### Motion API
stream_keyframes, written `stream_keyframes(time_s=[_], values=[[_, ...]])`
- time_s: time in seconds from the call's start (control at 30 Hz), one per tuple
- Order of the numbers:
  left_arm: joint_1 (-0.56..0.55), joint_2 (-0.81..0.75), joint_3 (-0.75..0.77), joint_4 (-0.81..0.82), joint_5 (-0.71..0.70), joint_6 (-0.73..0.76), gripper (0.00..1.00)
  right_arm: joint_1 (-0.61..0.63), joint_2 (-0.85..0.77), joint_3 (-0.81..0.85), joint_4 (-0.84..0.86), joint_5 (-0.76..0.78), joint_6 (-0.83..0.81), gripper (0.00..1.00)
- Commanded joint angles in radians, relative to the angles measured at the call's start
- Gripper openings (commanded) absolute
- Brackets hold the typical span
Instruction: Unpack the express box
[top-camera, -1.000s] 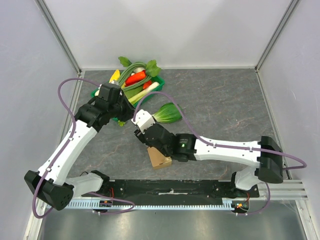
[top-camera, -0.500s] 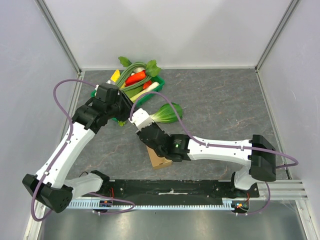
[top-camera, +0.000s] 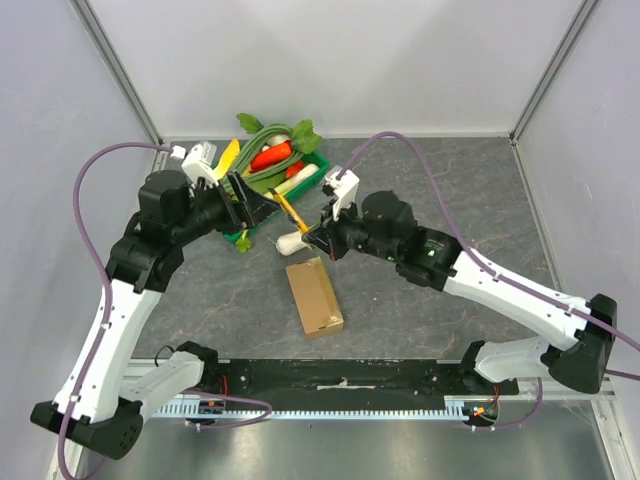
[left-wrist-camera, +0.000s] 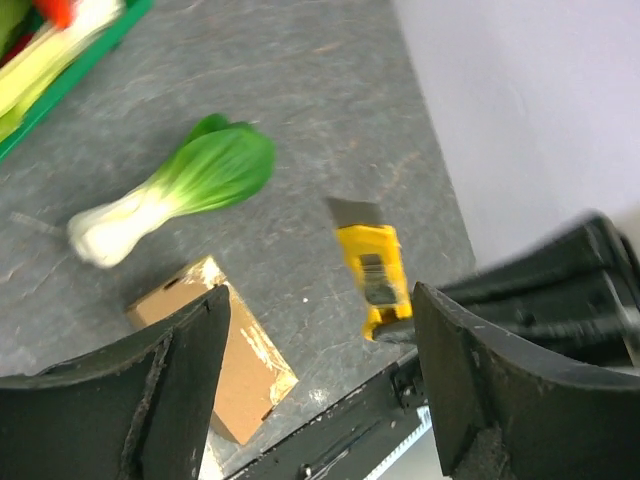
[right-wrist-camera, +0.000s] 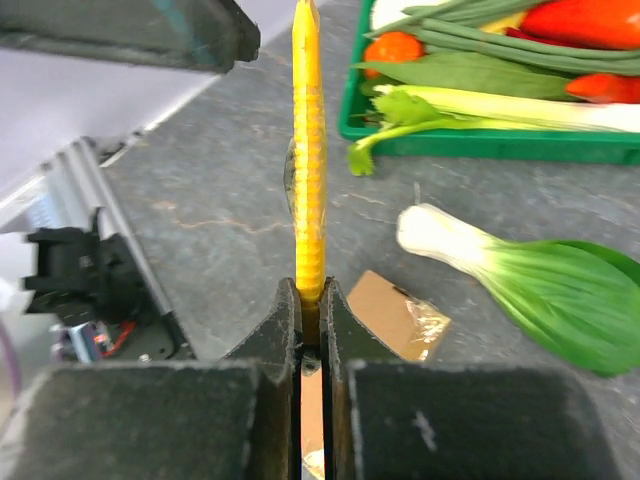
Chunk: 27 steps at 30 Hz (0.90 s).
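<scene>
The express box (top-camera: 314, 296) lies flat on the table, a brown carton with shiny tape; it also shows as the box (left-wrist-camera: 215, 350) and the box (right-wrist-camera: 395, 315). My right gripper (top-camera: 318, 240) hangs above and behind it, shut on a yellow utility knife (right-wrist-camera: 309, 150). The knife (top-camera: 290, 212) points up and left toward my left gripper (top-camera: 250, 205). The left gripper (left-wrist-camera: 320, 320) is open with nothing between its fingers; the knife (left-wrist-camera: 372, 268) is just beyond them, held by my right gripper. My right gripper (right-wrist-camera: 310, 295) pinches the knife's rear end.
A bok choy (left-wrist-camera: 180, 190) lies on the table just behind the box, its white stem (top-camera: 290, 240) peeking out below the knife. A green tray (top-camera: 312, 165) of vegetables stands at the back left. Walls close in on three sides.
My right gripper closed on the knife and rose off the box toward the right. The left gripper opened, let the knife go and rose.
</scene>
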Motion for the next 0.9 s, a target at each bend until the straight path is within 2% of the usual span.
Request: stream_keyframes(time_s=[0.0, 0.07, 0.17, 0.3, 0.4, 0.5, 0.87], values=[[0.005, -0.082, 0.014, 0.159, 0.288, 0.189, 0.80, -0.065, -0.050, -0.015, -0.010, -0.470, 0.073, 0.00], [0.005, -0.099, 0.017, 0.190, 0.386, 0.197, 0.81, -0.072, -0.053, -0.013, -0.011, -0.551, 0.085, 0.00], [0.005, -0.116, 0.020, 0.210, 0.450, 0.210, 0.83, -0.074, -0.053, -0.007, -0.001, -0.680, 0.110, 0.00], [0.005, -0.107, 0.055, 0.143, 0.455, 0.255, 0.83, -0.072, -0.067, 0.002, 0.053, -0.821, 0.152, 0.00], [0.005, -0.108, 0.101, 0.074, 0.413, 0.292, 0.83, -0.072, -0.075, 0.016, 0.059, -0.839, 0.169, 0.00], [0.005, -0.127, 0.127, 0.063, 0.428, 0.301, 0.83, -0.074, -0.078, 0.019, 0.059, -0.846, 0.171, 0.00], [0.005, -0.139, 0.167, -0.032, 0.708, 0.344, 0.83, -0.083, -0.088, 0.063, 0.019, -0.891, 0.136, 0.00]])
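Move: The yellow cutter is already in the right fingers, its free end slanting up to the left; its middle is some 6 cm right of the left hand, about level with it in reach and height. The cardboard box lies almost straight below the right hand, some 27 cm down. From the same hand, the spring onion is about 15 cm ahead and the vegetable tray roughly 26 cm ahead and 13 cm left, both on the table. The yellow cutter, still pinched in the closed right fingers, is drawn back about 12 cm and up 4 cm, well above the box, while the right wrist swings some 40 degrees counter-clockwise until the fingers point left. Alongside, the left hand stays wide open and draws back and rises about 10 cm each way, swinging clockwise and tipping up until its fingers point right, above the cutter's free end. ##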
